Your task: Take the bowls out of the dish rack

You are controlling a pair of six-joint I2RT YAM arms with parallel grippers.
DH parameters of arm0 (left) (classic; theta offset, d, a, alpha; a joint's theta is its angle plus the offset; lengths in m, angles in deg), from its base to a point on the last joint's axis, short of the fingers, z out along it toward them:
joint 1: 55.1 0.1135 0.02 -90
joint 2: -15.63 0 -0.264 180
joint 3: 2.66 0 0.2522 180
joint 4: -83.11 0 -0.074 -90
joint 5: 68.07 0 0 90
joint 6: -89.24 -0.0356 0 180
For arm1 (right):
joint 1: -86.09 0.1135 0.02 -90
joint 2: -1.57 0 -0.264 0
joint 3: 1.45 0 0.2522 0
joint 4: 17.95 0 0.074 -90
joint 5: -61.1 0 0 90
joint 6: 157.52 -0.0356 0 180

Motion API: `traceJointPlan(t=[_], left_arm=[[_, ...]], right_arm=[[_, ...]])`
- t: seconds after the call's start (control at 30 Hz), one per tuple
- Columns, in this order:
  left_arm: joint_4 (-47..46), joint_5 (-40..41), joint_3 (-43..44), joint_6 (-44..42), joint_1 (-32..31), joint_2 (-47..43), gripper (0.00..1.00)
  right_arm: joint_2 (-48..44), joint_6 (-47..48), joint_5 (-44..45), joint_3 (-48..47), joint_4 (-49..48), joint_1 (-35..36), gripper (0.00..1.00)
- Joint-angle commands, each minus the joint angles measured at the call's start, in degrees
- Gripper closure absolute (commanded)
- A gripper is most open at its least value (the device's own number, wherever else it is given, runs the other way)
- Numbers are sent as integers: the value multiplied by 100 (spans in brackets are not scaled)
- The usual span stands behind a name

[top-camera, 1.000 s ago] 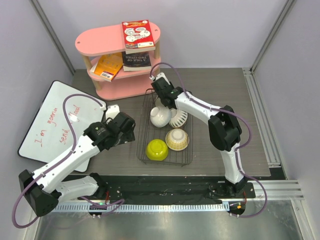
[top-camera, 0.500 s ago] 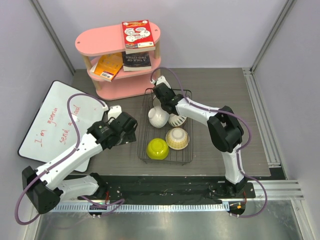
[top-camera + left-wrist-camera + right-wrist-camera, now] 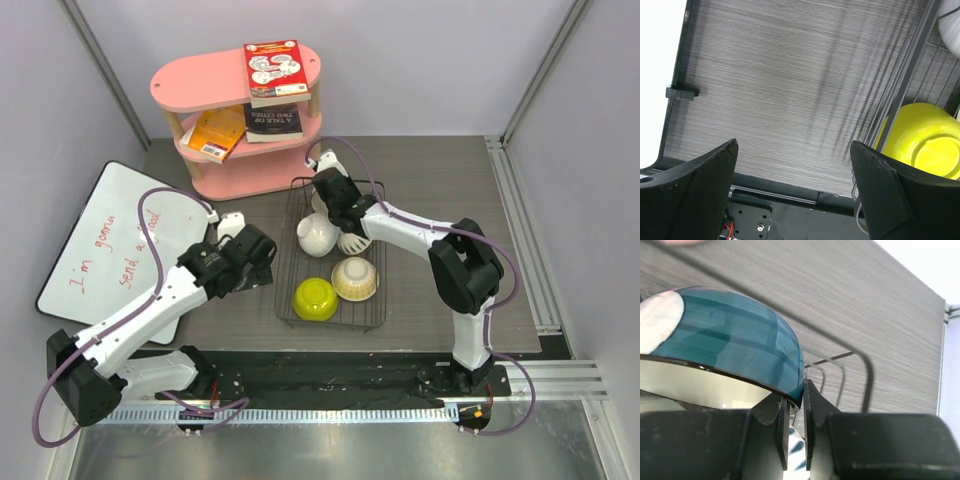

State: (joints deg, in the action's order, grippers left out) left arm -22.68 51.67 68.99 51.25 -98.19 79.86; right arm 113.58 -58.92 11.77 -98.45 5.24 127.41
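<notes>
The black wire dish rack point(image 3: 286, 262) sits mid-table. In it are a yellow-green bowl point(image 3: 314, 298), a cream bowl point(image 3: 354, 278), a white bowl point(image 3: 317, 234) and a ribbed white bowl point(image 3: 357, 241). At the rack's far end my right gripper point(image 3: 333, 203) is shut on the rim of a teal-and-white bowl point(image 3: 730, 335); the right wrist view shows the rim pinched between the jaws point(image 3: 795, 396). My left gripper point(image 3: 262, 264) hangs open just left of the rack, nothing between its fingers point(image 3: 794, 150), with the yellow-green bowl point(image 3: 927, 145) to its right behind the rack wires point(image 3: 905, 85).
A pink shelf point(image 3: 235, 80) with books stands behind the rack. A whiteboard point(image 3: 100, 240) with red writing lies on the left, partly under the left arm. Bare grey table point(image 3: 440, 170) lies right of the rack.
My right gripper has closed on the teal bowl's rim at the rack's far end. The left gripper has edged slightly toward the rack, still open.
</notes>
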Motion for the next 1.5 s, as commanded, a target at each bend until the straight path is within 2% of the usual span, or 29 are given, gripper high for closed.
traceJointPlan(t=[0.0, 0.5, 0.67, 0.9, 1.1, 1.47], left_arm=[[-95, 59, -6, -7, 29, 11, 7], [-68, 138, 21, 2, 29, 37, 7], [37, 261, -6, -6, 29, -41, 7], [-85, 199, -146, -7, 29, -86, 7], [-200, 146, -164, 37, 29, -59, 7], [-367, 138, -322, 55, 29, -262, 6]], right_arm=[[-837, 63, 38, -254, -636, 104, 99], [-1699, -261, 292, -316, -74, 96, 99], [-2707, -990, 460, 184, 427, -255, 99], [-3633, -2071, 636, 388, 2191, -967, 99], [-4037, -2863, -136, 914, 3046, -2030, 99], [-3616, -3374, -1297, 1591, 3451, -2198, 99]])
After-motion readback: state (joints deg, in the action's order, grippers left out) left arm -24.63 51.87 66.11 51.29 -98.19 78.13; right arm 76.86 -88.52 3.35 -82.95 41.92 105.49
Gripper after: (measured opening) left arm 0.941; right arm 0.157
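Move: The right hand already holds the teal bowl by its right rim inside the rack. It is taken to the bare table right of the rack, about 20 cm to the hand's right, 14 cm back and 13 cm below. The striped bowl sits 6 cm back and 2 cm right, the white bowl 6 cm back and 6 cm left, both some 6 cm lower. From the left hand the bare table spot is about 37 cm right, 11 cm ahead and 14 cm below. Straight up at first, the right hand raises the pinched teal bowl about 10 cm, then swings it right and back past the rack's right side while still climbing, some 22 cm rightward in all. It finishes by lowering about 11 cm over the bare table, the wrist having turned some 30 degrees clockwise and rolled its left side up; the fingers keep their hold. ##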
